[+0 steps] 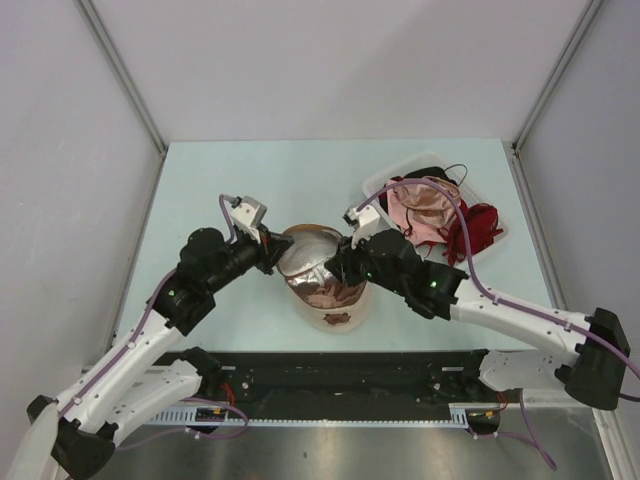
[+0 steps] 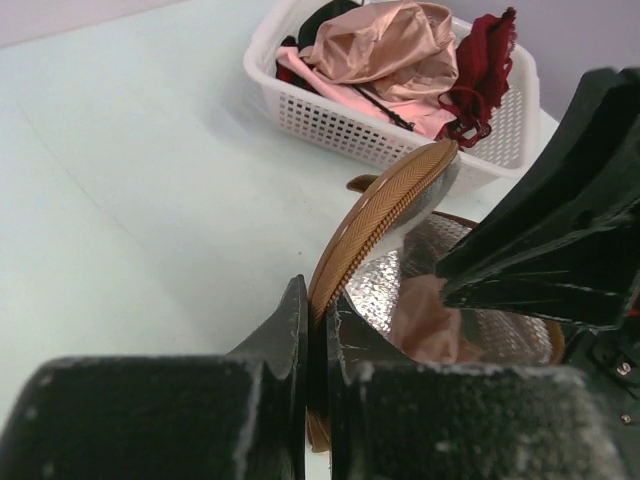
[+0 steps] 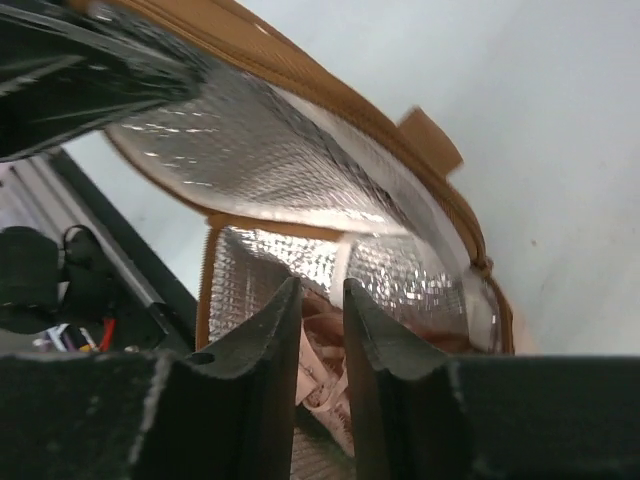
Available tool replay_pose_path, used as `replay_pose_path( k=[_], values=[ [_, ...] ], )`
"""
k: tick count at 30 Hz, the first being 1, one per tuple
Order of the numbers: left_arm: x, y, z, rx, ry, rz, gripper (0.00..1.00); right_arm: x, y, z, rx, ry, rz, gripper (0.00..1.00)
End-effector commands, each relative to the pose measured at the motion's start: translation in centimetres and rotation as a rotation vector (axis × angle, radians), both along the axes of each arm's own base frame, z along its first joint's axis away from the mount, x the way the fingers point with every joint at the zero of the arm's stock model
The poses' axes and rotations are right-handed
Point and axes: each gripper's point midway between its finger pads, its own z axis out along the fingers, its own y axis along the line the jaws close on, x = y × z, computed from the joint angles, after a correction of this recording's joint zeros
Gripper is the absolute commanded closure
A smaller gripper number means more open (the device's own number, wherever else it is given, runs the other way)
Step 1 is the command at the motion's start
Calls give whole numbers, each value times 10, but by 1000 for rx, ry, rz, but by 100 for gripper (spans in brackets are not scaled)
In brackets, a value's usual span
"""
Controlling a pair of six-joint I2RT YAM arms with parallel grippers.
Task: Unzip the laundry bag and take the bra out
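The laundry bag sits unzipped at the table's middle, its domed lid tipped up and silvery lining showing. My left gripper is shut on the lid's brown zipper rim, which runs between its fingertips. My right gripper reaches down into the bag from the right. Its jaws stand narrow, not yet closed on a fold of the pale soft bra lying inside. The bra also shows in the left wrist view, partly hidden by the right arm.
A white perforated basket stands at the back right, holding a pink satin garment and a red-and-black one. The basket lies just beyond the raised lid. The arms' base rail runs along the near edge.
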Motion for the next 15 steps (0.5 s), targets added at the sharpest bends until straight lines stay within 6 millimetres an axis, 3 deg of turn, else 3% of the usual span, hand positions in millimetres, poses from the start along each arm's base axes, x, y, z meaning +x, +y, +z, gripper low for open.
replay_pose_path(
  k=[1, 4, 8, 15],
  values=[
    [5, 2, 15, -112, 5, 67, 100, 11, 3, -14, -21, 37, -97, 75],
    [6, 2, 12, -132, 21, 80, 100, 13, 5, -36, -67, 78, -137, 71],
    [8, 4, 9, -135, 32, 100, 99, 15, 2, -71, -151, 143, -184, 48],
    [6, 0, 4, -150, 61, 83, 99, 13, 0, -114, -266, 193, -234, 29]
  ],
)
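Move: The bra lies in the open bag, about 14 cm below my right fingertips and some 2 cm ahead, 1 cm left. The lid's middle stands about 4 cm ahead and 5 cm left of the right hand, nearly level with it; the bag's front rim is some 5 cm back, 1 cm left and 10 cm below. From my left hand, the bra is roughly 3 cm back, 11 cm right and 16 cm down. I lower my right hand about 10 cm into the bag, between the raised lid and the front rim, towards the bra. On the way my wrist tips the fingers some 20 degrees more steeply down and swings a little clockwise as they spread from barely parted to well open. My left hand keeps its pinch on the lid's zipper edge, easing slightly down. ##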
